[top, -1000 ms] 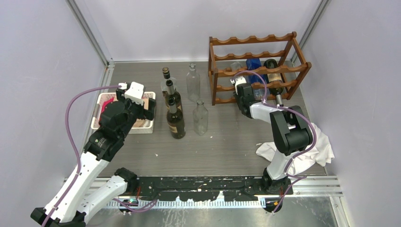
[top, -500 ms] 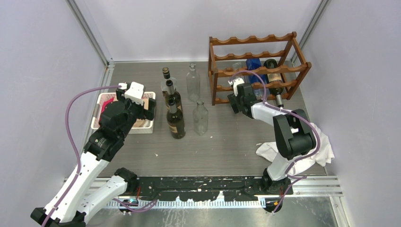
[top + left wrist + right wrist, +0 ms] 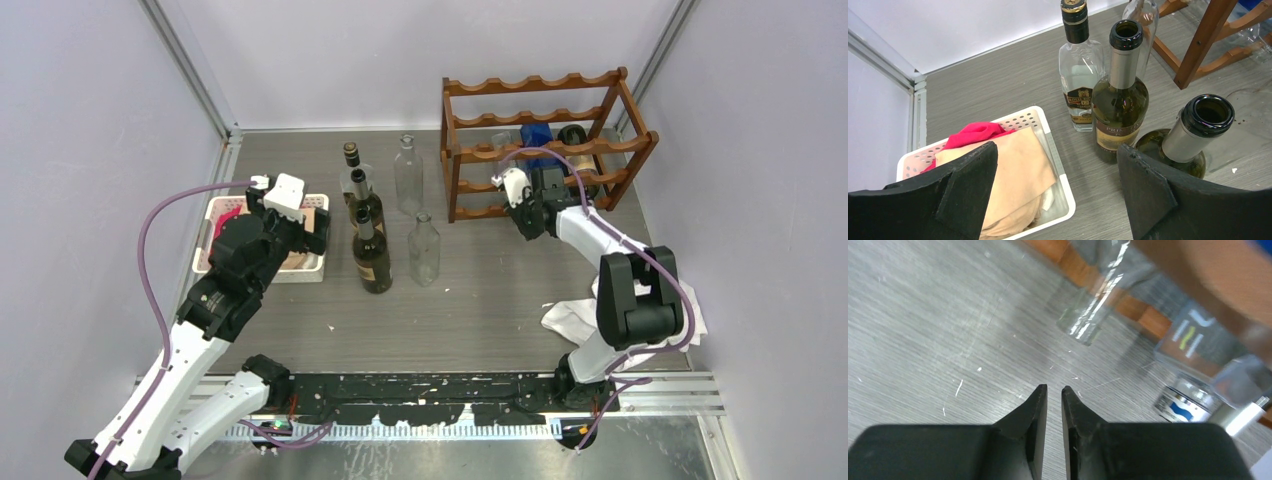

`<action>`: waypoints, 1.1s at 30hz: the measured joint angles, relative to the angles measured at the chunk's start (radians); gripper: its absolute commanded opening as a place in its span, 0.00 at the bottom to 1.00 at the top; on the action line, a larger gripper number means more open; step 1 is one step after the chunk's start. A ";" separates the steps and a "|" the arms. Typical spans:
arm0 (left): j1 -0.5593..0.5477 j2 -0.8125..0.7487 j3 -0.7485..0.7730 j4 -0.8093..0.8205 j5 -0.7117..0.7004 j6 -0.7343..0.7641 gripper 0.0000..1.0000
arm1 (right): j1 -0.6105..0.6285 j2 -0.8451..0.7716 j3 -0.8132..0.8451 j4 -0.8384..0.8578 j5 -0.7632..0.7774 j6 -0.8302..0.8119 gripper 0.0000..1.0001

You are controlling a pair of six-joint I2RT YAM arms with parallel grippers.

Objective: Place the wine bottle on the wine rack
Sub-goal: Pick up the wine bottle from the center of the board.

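The reddish-brown wine rack (image 3: 540, 140) stands at the back right and holds a dark wine bottle (image 3: 580, 165), a blue bottle (image 3: 537, 138) and a clear one. Two dark wine bottles (image 3: 372, 255) (image 3: 365, 205) stand upright mid-table; they also show in the left wrist view (image 3: 1120, 105) (image 3: 1198, 130). My right gripper (image 3: 528, 205) is low in front of the rack, its jaws almost together on nothing (image 3: 1054, 388). My left gripper (image 3: 290, 225) hangs open and empty (image 3: 1057, 150) over the tray, left of the bottles.
A white tray (image 3: 215, 268) holds beige (image 3: 1013, 170) and red (image 3: 973, 135) cloths. A capped clear bottle (image 3: 1079, 80) and two clear bottles (image 3: 407, 175) (image 3: 424, 250) stand near the dark ones. A white cloth (image 3: 690, 300) lies at the right arm's base. Walls close in on both sides.
My right gripper has turned at the front of the rack and its elbow has moved right. The left arm has not moved.
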 measured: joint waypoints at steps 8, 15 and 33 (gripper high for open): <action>0.000 0.000 0.000 0.000 0.006 0.000 0.88 | -0.002 0.116 0.000 -0.024 -0.031 -0.123 0.06; 0.000 0.000 0.000 0.000 0.006 0.000 0.88 | 0.003 0.126 -0.012 0.048 -0.017 -0.115 0.01; 0.000 0.000 -0.005 0.001 0.007 0.000 0.88 | 0.014 0.083 -0.092 0.182 -0.020 -0.179 0.01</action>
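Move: The clear bottle's mouth, at the front of the lower wine rack, lies about 4 cm straight ahead of the right hand and 3 cm below it. The rack's lower front rail runs some 7 cm ahead, level sideways, 4 cm down; the blue bottle's neck is about 9 cm to the right, 3 cm ahead and 3 cm lower. From the left hand, the clear bottle's mouth is roughly 14 cm ahead, 50 cm right and 26 cm below. The clear bottle's neck end gets a nudge into the rack from the right hand: its fingers, already narrowing, close fully while it sinks nearly 5 cm and eases back slightly in front of the mouth, then the shut tips drive about 3 cm forward, low down, seeming to bear on the mouth. The hand then backs off a little and starts to rise, turning slightly counter-clockwise. ##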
